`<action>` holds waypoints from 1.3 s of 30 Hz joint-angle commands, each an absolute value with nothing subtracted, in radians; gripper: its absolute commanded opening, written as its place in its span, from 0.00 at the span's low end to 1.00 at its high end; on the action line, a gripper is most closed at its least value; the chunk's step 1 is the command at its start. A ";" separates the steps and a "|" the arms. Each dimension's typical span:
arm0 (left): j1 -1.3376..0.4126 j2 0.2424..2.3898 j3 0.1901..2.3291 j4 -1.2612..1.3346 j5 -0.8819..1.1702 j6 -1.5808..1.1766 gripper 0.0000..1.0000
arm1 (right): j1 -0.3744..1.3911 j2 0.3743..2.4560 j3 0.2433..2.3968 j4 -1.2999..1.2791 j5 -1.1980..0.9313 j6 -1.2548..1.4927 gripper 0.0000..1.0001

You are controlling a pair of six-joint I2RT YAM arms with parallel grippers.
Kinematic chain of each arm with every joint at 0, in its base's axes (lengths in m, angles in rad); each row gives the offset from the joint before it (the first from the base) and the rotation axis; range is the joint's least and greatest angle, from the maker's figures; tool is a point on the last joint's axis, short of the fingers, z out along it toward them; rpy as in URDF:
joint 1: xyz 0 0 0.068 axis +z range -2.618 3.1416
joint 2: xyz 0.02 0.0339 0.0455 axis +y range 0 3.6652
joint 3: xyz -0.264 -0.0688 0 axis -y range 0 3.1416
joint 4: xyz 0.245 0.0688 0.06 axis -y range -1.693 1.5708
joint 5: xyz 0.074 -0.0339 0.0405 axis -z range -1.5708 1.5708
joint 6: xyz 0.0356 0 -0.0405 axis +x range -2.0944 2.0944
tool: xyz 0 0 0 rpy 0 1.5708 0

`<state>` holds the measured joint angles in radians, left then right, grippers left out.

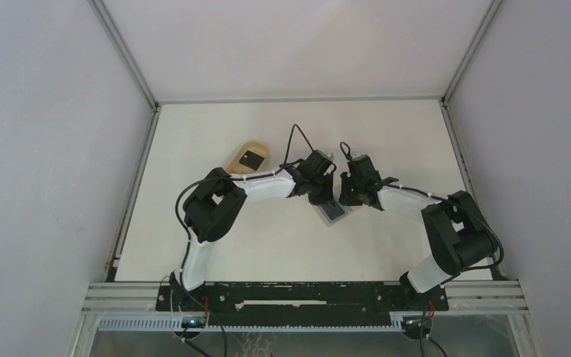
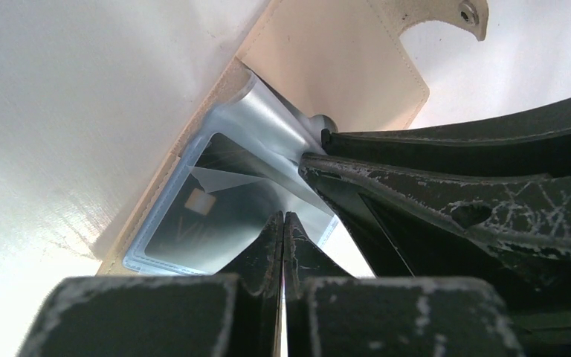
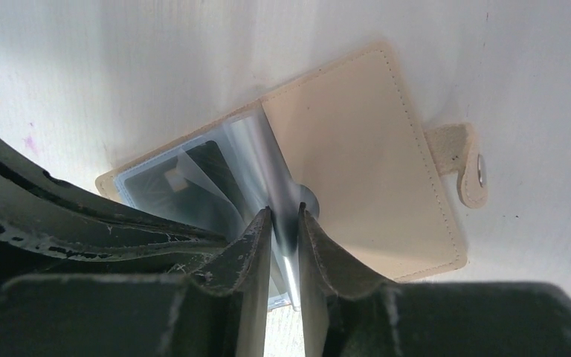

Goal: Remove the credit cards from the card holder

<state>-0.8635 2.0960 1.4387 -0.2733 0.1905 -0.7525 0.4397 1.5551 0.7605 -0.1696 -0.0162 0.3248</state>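
The tan card holder (image 1: pixel 334 213) lies open on the table between both grippers. Its tan flap (image 2: pixel 342 59) with the snap tab (image 3: pixel 465 163) is folded out flat. Clear plastic sleeves fan up from the spine, and a credit card (image 2: pixel 193 219) with a chip lies inside a sleeve (image 3: pixel 171 182). My left gripper (image 2: pixel 284 217) is shut, with nothing between its fingers and its tips right over the sleeved card. My right gripper (image 3: pixel 285 212) stands narrowly open around one upright sleeve leaf (image 3: pixel 268 160). In the top view, left gripper (image 1: pixel 320 195) and right gripper (image 1: pixel 346 195) nearly meet.
An oval tan tray (image 1: pixel 238 165) holding a dark square object (image 1: pixel 250 158) sits at the back left of the holder. The right arm's fingers (image 2: pixel 446 171) crowd close beside the left gripper. White walls bound the table on the left, right and back.
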 commanded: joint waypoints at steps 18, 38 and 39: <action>-0.870 2.105 1.399 -0.369 0.188 -0.727 0.00 | 0.457 1.600 0.810 -0.233 -0.062 0.570 0.48; -0.838 2.054 1.286 -0.292 0.178 -0.763 0.00 | 0.598 1.690 0.815 -0.513 0.355 1.355 0.57; -0.834 2.048 1.274 -0.283 0.179 -0.765 0.00 | 0.601 1.685 0.811 -0.529 0.382 1.391 0.57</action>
<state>-0.8440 2.0552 1.3533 -0.2054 0.2127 -0.7856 0.5583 1.6379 0.8635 -0.3393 0.3271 1.1687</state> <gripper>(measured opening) 0.004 0.562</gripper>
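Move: The right fingertips, part open, are at the raised clear sleeve of the card holder, its middle about 1 cm to their left and level with them. The card in the sleeve lies roughly 3 cm left and 2 cm back, 1 cm lower; the tan cover about 3 cm ahead and 2 cm right. From the shut left fingertips, the raised sleeve is some 2 cm ahead and 1 cm right, the card about 1 cm left and just below. Open the right gripper to about twice its gap around the raised sleeve while easing it about 1 cm left, then some 1 cm forward, staying low over the holder, and turn it clockwise by about 45 degrees. Keep the left fingers shut and down on the card's sleeve, letting them slip about 1 cm left towards the end. ##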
